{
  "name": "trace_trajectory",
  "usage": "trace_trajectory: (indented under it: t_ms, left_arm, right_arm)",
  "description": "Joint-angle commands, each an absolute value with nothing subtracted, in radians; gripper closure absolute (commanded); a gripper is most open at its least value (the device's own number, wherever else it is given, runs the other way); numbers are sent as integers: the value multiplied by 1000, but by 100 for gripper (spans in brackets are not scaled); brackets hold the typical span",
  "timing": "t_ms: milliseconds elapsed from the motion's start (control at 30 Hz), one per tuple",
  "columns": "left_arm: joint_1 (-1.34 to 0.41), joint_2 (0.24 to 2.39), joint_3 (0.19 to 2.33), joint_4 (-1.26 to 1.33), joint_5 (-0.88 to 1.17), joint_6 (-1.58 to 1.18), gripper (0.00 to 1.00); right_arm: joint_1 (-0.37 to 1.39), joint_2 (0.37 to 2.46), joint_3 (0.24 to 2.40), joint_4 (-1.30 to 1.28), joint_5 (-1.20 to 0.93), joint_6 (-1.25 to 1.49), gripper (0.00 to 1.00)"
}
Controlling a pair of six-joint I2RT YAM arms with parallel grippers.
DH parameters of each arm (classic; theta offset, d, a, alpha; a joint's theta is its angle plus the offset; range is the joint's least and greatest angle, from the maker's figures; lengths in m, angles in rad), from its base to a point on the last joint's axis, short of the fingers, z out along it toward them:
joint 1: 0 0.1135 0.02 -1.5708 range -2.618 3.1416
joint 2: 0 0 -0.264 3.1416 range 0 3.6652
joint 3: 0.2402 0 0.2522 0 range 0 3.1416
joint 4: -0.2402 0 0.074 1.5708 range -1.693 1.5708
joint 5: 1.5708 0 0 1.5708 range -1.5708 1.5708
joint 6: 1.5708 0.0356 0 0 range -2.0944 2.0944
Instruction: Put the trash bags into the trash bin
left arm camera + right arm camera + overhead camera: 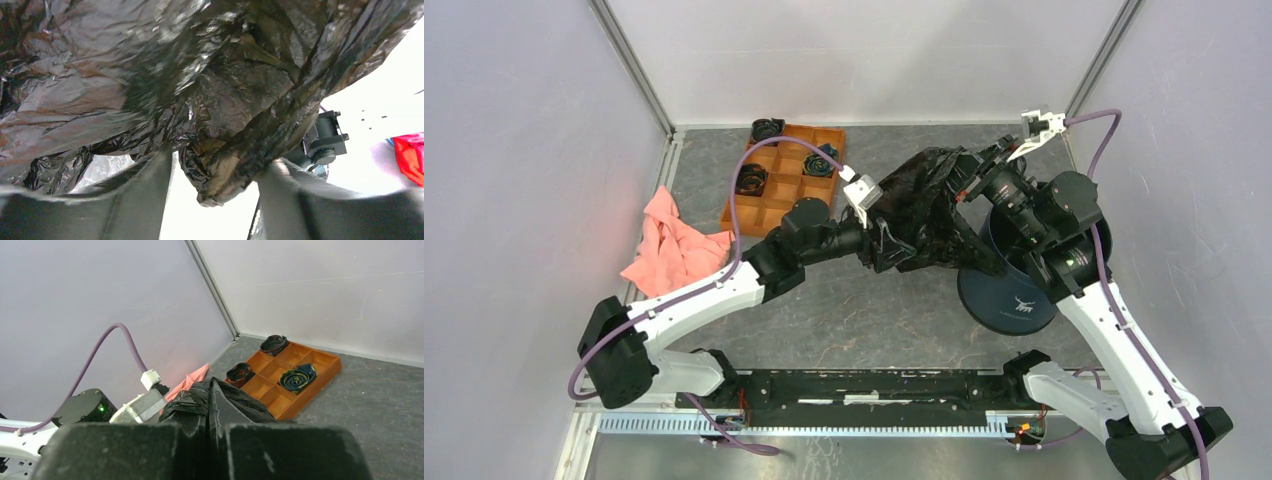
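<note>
The trash bag (929, 205), thin crinkled black film, hangs bunched between my two grippers just left of the trash bin (1014, 290), a navy bucket with a white logo. My right gripper (964, 190) holds the bag's upper right edge above the bin's far rim. In the right wrist view its fingers (210, 405) are shut with black film (235, 410) pinched between them. My left gripper (892, 240) is pushed into the bag's lower left side. In the left wrist view it (220, 162) stands open, with a fold of the bag (225, 175) hanging loose between the two fingers.
An orange compartment tray (774, 195) with black spiral rolls (751, 179) sits at the back left. A pink cloth (674, 245) lies by the left wall. The right arm's elbow is over part of the bin's mouth. Walls enclose the table on three sides.
</note>
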State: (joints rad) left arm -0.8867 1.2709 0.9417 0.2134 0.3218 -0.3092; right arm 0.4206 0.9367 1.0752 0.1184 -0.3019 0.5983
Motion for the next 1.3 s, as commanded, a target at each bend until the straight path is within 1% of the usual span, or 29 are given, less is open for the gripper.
trace_trajectory:
  t_ms: [0, 67, 100, 167, 267, 333, 400, 467, 533, 567, 633, 700, 767, 800, 833, 867, 900, 1000, 1067, 1100, 1133, 1200, 1267]
  left_arm:
    - [-884, 1305, 958, 223, 290, -358, 44]
    - [-884, 1317, 978, 170, 224, -359, 64]
    - [-884, 1318, 992, 133, 175, -355, 72]
    - [-884, 1303, 1012, 65, 45, -348, 83]
    - [-884, 1249, 1018, -42, -254, -382, 97]
    - [-876, 1211, 996, -109, -392, -470, 98]
    - [-836, 1175, 950, -150, -404, -552, 98]
    - [-736, 1152, 911, -178, -317, -643, 98]
    - [-576, 1161, 931, -181, -123, -693, 98]
    - [-486, 1183, 987, -198, -30, -702, 98]
    - [-381, 1291, 1249, -296, 139, -659, 98]
    - [-370, 1396, 1622, -440, 210, -577, 98]
    - [-372, 1450, 1907, -482, 308, -565, 98]
    - [-378, 1451, 1989, -464, 345, -576, 98]
    - [-391, 1433, 2023, -429, 377, -584, 98]
    - [-406, 1391, 2004, -382, 387, -587, 98]
    - [-417, 1335, 1941, -329, 380, -587, 98]
    - [-428, 1097, 1536, -175, 286, -607, 98]
    - [-428, 946, 1250, -160, 188, -607, 98]
    - [-428, 878, 1070, -181, 128, -609, 98]
    - [-427, 820, 949, -203, 98, -624, 98]
    - [-426, 718, 754, -220, 107, -669, 98]
    - [-427, 629, 620, -209, 155, -737, 98]
  right_arm:
    - [417, 914, 1094, 119, -239, 548, 99]
    - [417, 918, 1069, 92, -185, 498, 99]
    - [417, 922, 1059, 72, -164, 472, 99]
    - [417, 929, 1010, 34, -129, 421, 99]
    - [418, 935, 914, 37, -132, 387, 99]
    - [418, 957, 866, 50, -173, 383, 99]
    - [421, 995, 851, 61, -223, 381, 99]
    - [425, 1043, 880, 51, -254, 361, 99]
    - [425, 1100, 966, 4, -232, 318, 99]
    - [425, 1127, 1028, -46, -213, 297, 99]
    - [426, 1183, 1232, -165, -173, 240, 99]
    - [426, 1203, 1425, -233, -160, 207, 99]
    - [426, 1186, 1539, -226, -165, 199, 99]
    - [425, 1160, 1559, -200, -181, 199, 99]
    - [425, 1127, 1552, -157, -205, 202, 99]
    - [425, 1092, 1519, -106, -226, 212, 99]
    - [426, 1045, 1455, -26, -252, 226, 98]
    - [425, 916, 1171, 181, -325, 263, 96]
    - [425, 855, 964, 259, -331, 307, 97]
    - [426, 843, 860, 287, -351, 328, 98]
    - [430, 842, 782, 300, -370, 348, 99]
    - [458, 852, 645, 323, -414, 381, 99]
    - [523, 866, 572, 329, -417, 370, 99]
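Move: The trash bag hangs from the shut right fingers, its middle about 4 cm left of them, 3 cm back and 10 cm below. From the still-open left hand it lies some 9 cm right, 3 cm ahead and 5 cm up, a fold between the fingers. The trash bin stands about 19 cm right of the right hand, 3 cm back and 30 cm below; the wooden tray is roughly 30 cm ahead of the left hand, 23 cm left and 26 cm below. Left pinches the trash bag, sweeps some 20 cm left; both hands dip, whip up about 30 cm, then sink. ##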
